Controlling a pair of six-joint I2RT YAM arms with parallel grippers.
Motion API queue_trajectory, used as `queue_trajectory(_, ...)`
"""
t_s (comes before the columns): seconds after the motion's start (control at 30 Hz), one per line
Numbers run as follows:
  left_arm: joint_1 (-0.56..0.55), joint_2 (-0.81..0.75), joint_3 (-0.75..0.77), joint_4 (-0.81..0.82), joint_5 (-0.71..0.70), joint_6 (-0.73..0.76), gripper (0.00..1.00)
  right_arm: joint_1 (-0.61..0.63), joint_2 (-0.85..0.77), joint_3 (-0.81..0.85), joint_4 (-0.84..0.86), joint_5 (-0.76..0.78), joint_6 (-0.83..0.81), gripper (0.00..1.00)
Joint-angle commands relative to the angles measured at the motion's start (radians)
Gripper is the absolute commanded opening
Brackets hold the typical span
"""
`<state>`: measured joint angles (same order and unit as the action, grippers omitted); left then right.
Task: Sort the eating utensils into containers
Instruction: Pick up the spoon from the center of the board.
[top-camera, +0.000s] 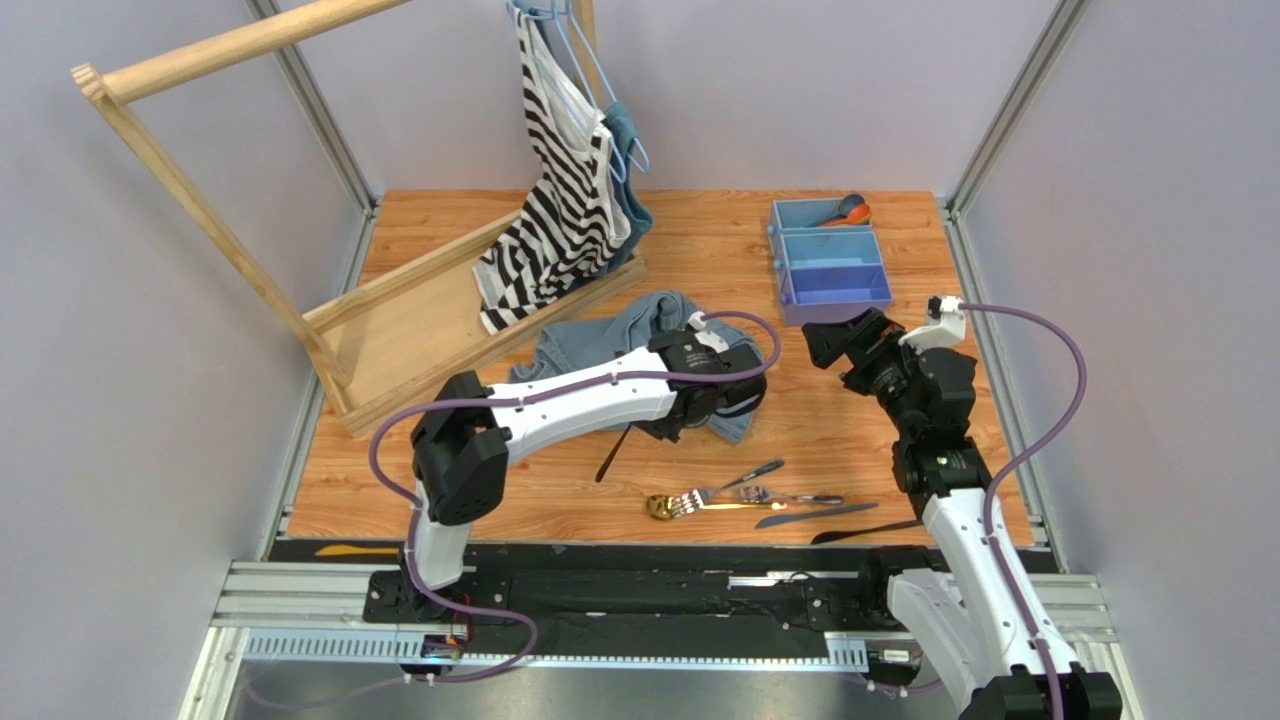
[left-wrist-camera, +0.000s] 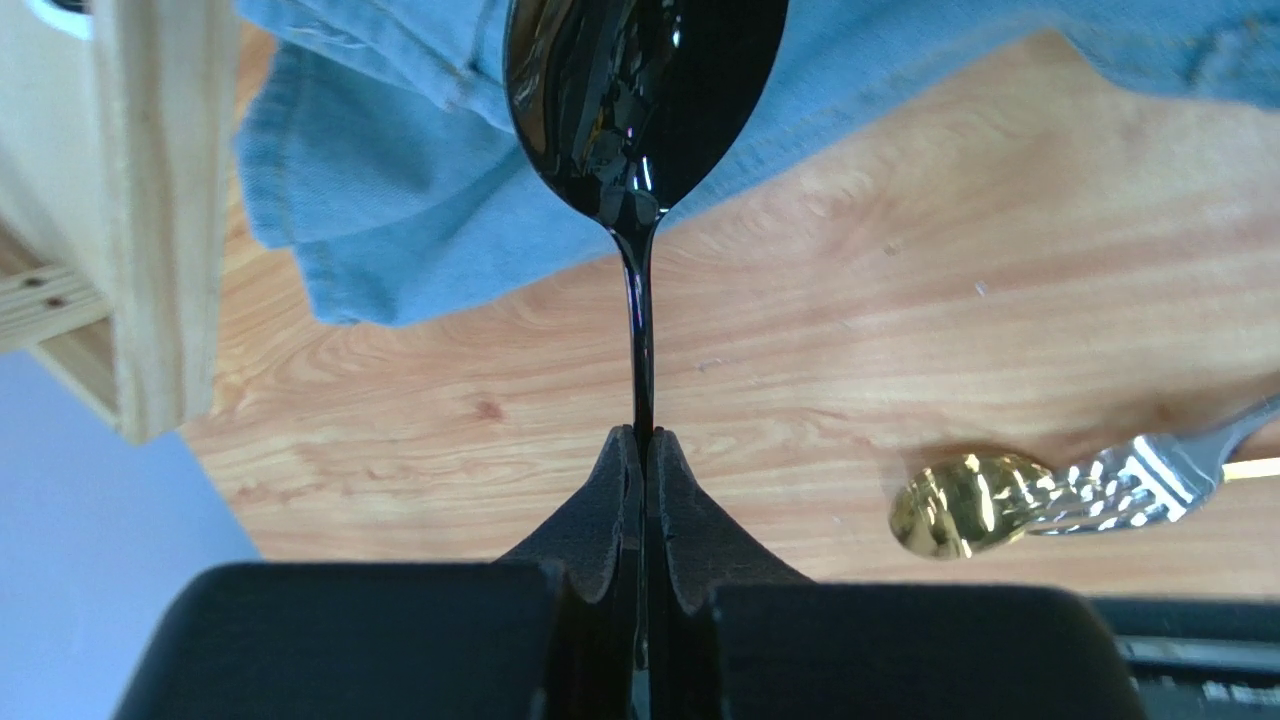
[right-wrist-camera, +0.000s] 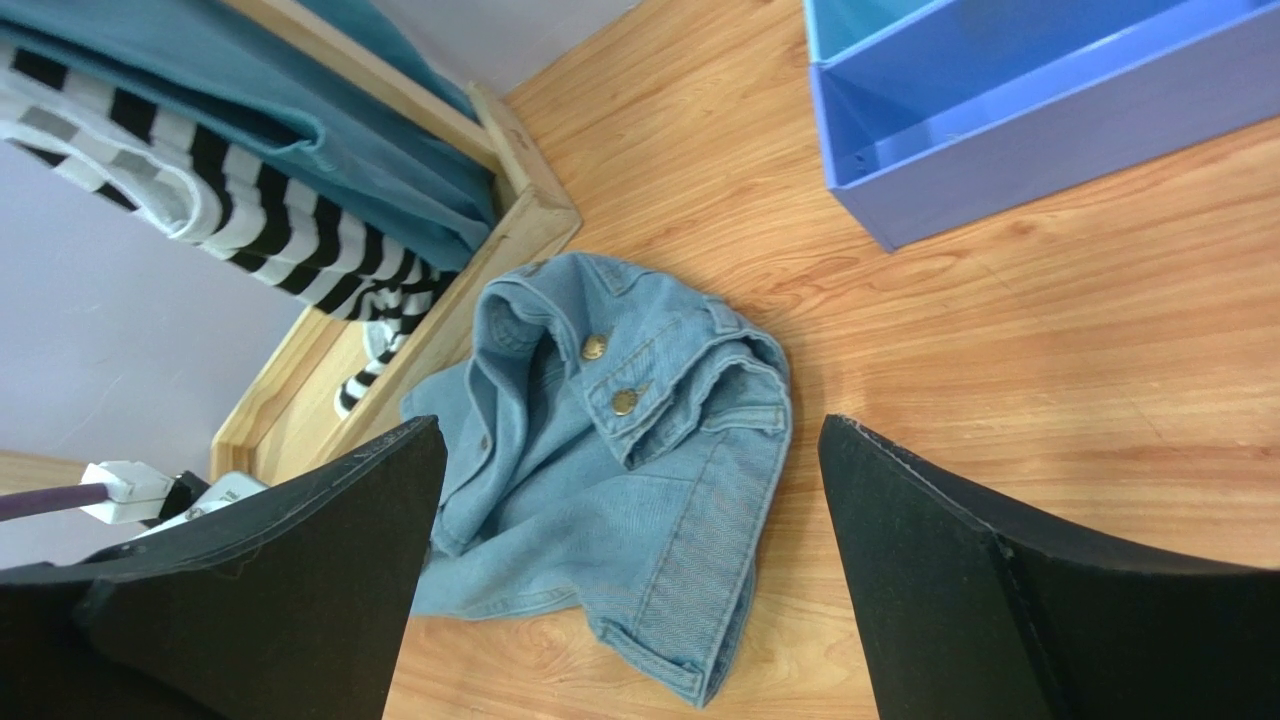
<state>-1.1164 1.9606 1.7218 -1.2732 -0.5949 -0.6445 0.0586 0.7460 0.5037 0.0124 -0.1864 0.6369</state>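
Observation:
My left gripper (left-wrist-camera: 643, 438) is shut on the thin handle of a black spoon (left-wrist-camera: 643, 105), whose bowl sticks out past the fingertips above the wood. From above, that spoon (top-camera: 613, 450) hangs dark under the left gripper (top-camera: 643, 425). Near the front edge lie a gold spoon (top-camera: 661, 507), silver forks (top-camera: 724, 495) and dark knives (top-camera: 819, 515); the left wrist view also catches the gold spoon (left-wrist-camera: 962, 503) and a fork (left-wrist-camera: 1145, 473). The light blue tray (top-camera: 783, 270) stands back right, with orange and blue spoons (top-camera: 849, 210) in its far compartment. My right gripper (top-camera: 831, 342) hovers open just before the tray (right-wrist-camera: 1037, 150), nothing between its fingers (right-wrist-camera: 628, 428).
A crumpled denim jacket (top-camera: 601, 345) lies mid-table, partly under the left wrist. A wooden clothes rack (top-camera: 406, 300) with a striped shirt (top-camera: 564, 180) on hangers fills the back left. Metal frame posts border the table on both sides.

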Motion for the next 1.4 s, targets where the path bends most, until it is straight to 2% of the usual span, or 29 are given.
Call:
queue_trajectory(0.0,0.026,-0.178,-0.085,0.158,0.156,0.084,0.00,0.007,-0.002,-0.017,0.129,-0.117,0.018,1.00)
queue_trajectory(0.07,0.036,-0.241,-0.114,0.231,0.242,0.111,0.00,0.007,0.029,-0.008,0.178,-0.171,0.014,1.00)
queue_trajectory(0.2,0.087,-0.344,-0.203,0.365,0.421,0.129,0.00,0.006,0.163,0.064,0.182,-0.390,0.021,1.00)
queue_trajectory(0.27,0.110,-0.397,-0.235,0.431,0.506,0.120,0.00,0.006,0.234,0.061,0.265,-0.480,0.049,0.98)
queue_trajectory(0.37,0.130,-0.434,-0.237,0.460,0.547,0.111,0.00,0.015,0.283,0.045,0.388,-0.544,0.115,0.95)
queue_trajectory(0.7,0.145,-0.401,-0.199,0.454,0.581,0.109,0.00,0.150,0.289,0.081,0.409,-0.548,0.106,0.95)
queue_trajectory(0.93,0.148,-0.396,-0.188,0.472,0.618,0.101,0.00,0.201,0.323,0.113,0.420,-0.578,0.104,0.82)
queue_trajectory(1.17,0.148,-0.391,-0.200,0.483,0.644,0.092,0.00,0.280,0.387,0.150,0.383,-0.530,0.067,0.66)
queue_trajectory(1.2,0.148,-0.393,-0.202,0.486,0.649,0.091,0.00,0.287,0.400,0.151,0.389,-0.529,0.070,0.58)
queue_trajectory(1.27,0.148,-0.393,-0.203,0.485,0.653,0.091,0.00,0.293,0.426,0.153,0.403,-0.527,0.078,0.53)
queue_trajectory(1.3,0.148,-0.394,-0.205,0.485,0.653,0.091,0.00,0.296,0.431,0.153,0.409,-0.527,0.084,0.45)
queue_trajectory(1.37,0.148,-0.394,-0.208,0.488,0.652,0.089,0.00,0.296,0.438,0.156,0.408,-0.522,0.086,0.36)
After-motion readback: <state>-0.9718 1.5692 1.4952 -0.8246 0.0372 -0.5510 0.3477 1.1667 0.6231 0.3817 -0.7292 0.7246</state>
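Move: The left hand already grips the black spoon by its handle, its bowl about 6 cm ahead, 4 cm right and 3 cm above; the right gripper waits 8 cm ahead, 27 cm right and 8 cm above. From the right hand that bowl is some 23 cm left, 2 cm back and 5 cm lower. The denim jacket's middle lies 15 cm straight ahead of the left hand, 10 cm below; the gold spoon is about 11 cm back and 13 cm right. Leftward some 17 cm goes the right hand, drawing back slightly and swinging about 45 degrees counter-clockwise, its wide-open fingers closing to around half as they come up around the black spoon's bowl. The left hand keeps its grip on the handle, lifts and shifts right to meet it, and rolls its left side down, then almost holds still. ##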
